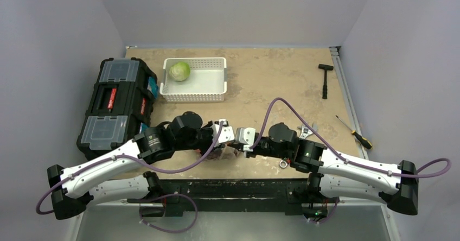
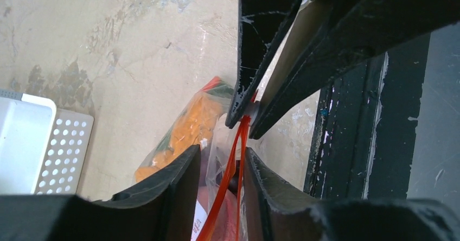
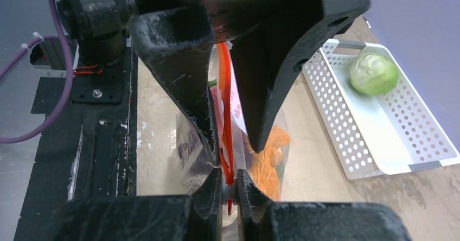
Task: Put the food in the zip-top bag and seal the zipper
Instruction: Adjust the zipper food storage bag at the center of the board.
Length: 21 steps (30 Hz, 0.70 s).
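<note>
The clear zip-top bag (image 1: 217,153) hangs between both grippers near the table's front edge. An orange carrot (image 2: 192,124) and dark food show through its plastic. In the right wrist view my right gripper (image 3: 229,176) is shut on the orange-red zipper (image 3: 225,116) at one end of the mouth. My left gripper (image 2: 221,151) is open, its fingers standing either side of the zipper (image 2: 230,176) with a gap on the left. The zipper's two strips still stand apart between them. A green leafy ball (image 1: 179,71) lies in the white basket (image 1: 209,92).
A black toolbox (image 1: 116,105) sits at the left. A hammer (image 1: 325,81), a screwdriver (image 1: 353,132) and a silver wrench (image 1: 305,132) lie at the right. The black frame at the table's front edge (image 2: 336,143) runs right beside the bag.
</note>
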Tool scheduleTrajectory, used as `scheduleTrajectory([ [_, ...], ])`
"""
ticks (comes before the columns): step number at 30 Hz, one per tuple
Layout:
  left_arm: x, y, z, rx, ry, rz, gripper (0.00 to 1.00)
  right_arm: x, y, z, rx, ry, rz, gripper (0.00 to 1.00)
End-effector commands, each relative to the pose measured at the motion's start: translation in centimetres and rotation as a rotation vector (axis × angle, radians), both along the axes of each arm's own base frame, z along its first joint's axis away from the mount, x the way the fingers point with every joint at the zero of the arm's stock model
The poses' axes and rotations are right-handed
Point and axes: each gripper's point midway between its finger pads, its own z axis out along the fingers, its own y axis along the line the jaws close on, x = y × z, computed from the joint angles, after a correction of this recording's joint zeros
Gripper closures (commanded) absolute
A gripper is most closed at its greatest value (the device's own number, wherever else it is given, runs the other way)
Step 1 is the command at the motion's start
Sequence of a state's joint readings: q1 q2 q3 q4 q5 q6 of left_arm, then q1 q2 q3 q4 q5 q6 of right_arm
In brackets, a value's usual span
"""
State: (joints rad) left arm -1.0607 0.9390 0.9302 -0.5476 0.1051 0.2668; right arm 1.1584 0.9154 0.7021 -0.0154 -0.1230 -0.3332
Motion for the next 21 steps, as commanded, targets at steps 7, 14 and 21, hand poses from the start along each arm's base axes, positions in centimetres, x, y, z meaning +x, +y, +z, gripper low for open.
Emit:
scheduleTrajectory([
  [7,-0.4,-0.5,-0.2,-0.007,-0.03,-0.061,0.96,0.0,0.0,3.6,0.104,-0.009,-0.015,1.0],
  [14,-1.1,-0.3,-0.1,-0.024,-0.015,-0.09,1.0,1.1,-1.9,2.5,-0.033,-0.059,-0.084,0.64],
  [21,-0.9,-0.6,1.1,-0.104,0.062,-0.095,1.0,0.2,-2.9,3.9,-0.053,-0.137,-0.044,0.6],
])
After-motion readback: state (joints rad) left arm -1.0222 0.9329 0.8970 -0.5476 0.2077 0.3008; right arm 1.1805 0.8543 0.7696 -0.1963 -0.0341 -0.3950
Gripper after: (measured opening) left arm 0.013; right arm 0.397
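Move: The left hand's fingers stand partly open around the orange zipper strip, roughly at its fingertips and 1 cm below. The slider lies about 2 cm to the hand's right, 1 cm ahead and 2 cm lower, already pinched in the right hand's closed fingers. From the left hand, the filled bag hangs some 12 cm below, 3 cm left and 1 cm back; the basket stands about 21 cm ahead, 14 cm left and 18 cm down. Sinking about 1 cm and easing slightly back, the left hand shuts its fingers and pinches the orange zipper strip just left of the slider, then keeps that hold. The right hand stays clamped on the slider end until the left has closed, then opens a bit less than halfway, lets go and draws off some 2 cm to the right, rising about 1 cm at the end. ##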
